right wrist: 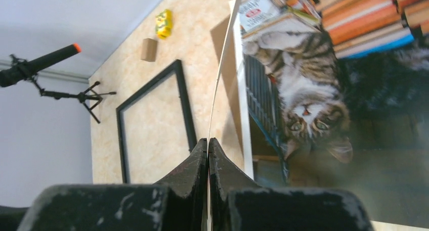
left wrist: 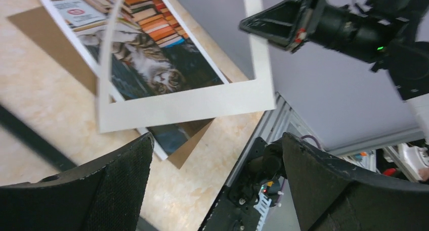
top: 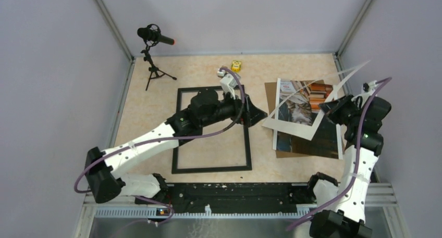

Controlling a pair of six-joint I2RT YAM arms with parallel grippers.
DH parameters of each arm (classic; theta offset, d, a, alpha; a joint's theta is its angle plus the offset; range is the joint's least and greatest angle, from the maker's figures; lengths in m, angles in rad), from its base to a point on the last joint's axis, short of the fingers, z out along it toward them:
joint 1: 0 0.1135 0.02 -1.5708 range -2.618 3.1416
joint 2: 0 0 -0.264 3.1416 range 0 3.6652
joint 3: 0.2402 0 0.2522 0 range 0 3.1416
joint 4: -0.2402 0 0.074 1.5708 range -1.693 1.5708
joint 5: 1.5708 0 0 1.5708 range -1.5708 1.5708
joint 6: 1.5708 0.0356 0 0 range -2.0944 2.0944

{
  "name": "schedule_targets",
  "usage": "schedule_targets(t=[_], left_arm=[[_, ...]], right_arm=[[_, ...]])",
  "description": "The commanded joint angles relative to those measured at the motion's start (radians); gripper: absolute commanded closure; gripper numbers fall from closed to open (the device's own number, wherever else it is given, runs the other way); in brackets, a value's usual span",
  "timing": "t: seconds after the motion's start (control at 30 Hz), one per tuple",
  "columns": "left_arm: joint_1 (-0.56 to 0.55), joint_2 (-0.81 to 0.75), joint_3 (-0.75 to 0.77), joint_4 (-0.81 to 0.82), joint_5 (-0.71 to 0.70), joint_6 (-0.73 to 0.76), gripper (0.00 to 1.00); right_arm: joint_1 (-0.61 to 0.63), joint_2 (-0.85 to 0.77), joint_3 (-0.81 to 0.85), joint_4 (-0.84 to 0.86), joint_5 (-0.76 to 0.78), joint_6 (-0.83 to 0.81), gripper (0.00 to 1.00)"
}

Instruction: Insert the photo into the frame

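Observation:
The photo (top: 298, 98) of a cat among books lies face up on a brown cardboard board (top: 269, 92) at the right of the table. Above it a white mat (top: 289, 127) with a cut-out window hangs tilted. My right gripper (top: 327, 107) is shut on the mat's right edge. The right wrist view shows the mat (right wrist: 223, 64) edge-on between the closed fingers (right wrist: 208, 140), with the photo (right wrist: 308, 89) to the right. The black frame (top: 177, 128) lies flat left of centre. My left gripper (top: 259, 115) hovers open by the frame's right side, its fingers (left wrist: 216, 140) holding nothing and facing the mat (left wrist: 192, 104) and photo (left wrist: 152, 64).
A microphone on a tripod (top: 154, 37) stands at the back left. A small yellow object (top: 236, 66) and a small brown block (right wrist: 148, 49) lie near the back edge. Grey walls close in the table on three sides.

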Motion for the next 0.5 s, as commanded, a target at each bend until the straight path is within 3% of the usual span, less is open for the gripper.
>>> schedule_targets(t=[0.0, 0.27, 0.47], left_arm=[[0.0, -0.112, 0.011, -0.274, -0.155, 0.101, 0.01], [0.0, -0.303, 0.186, -0.573, -0.387, 0.185, 0.01], [0.001, -0.407, 0.279, -0.671, -0.498, 0.216, 0.01]], right_arm=[[0.041, 0.001, 0.198, -0.19, -0.008, -0.097, 1.0], [0.304, 0.065, 0.431, -0.329, 0.174, -0.081, 1.0], [0.719, 0.229, 0.51, -0.375, 0.448, -0.022, 1.0]])
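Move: The right hand holds the white mat clear of the table. The empty frame's centre lies about 40 cm to its left, level with it front to back and some 22 cm lower. The cat photo lies below, roughly 4 cm ahead and 3 cm to the right. The brown block sits about 27 cm ahead and 35 cm left. From the open left hand, the frame's centre is some 18 cm left, 5 cm ahead and 30 cm down. Keep the right fingers shut on the white mat's edge; lift the mat higher above the photo, then swing it left towards the frame's side, about 9 cm each way, turning the hand counter-clockwise. Meanwhile draw the empty left gripper some 14 cm left over the frame, away from the mat, climbing late and staying wide open. ##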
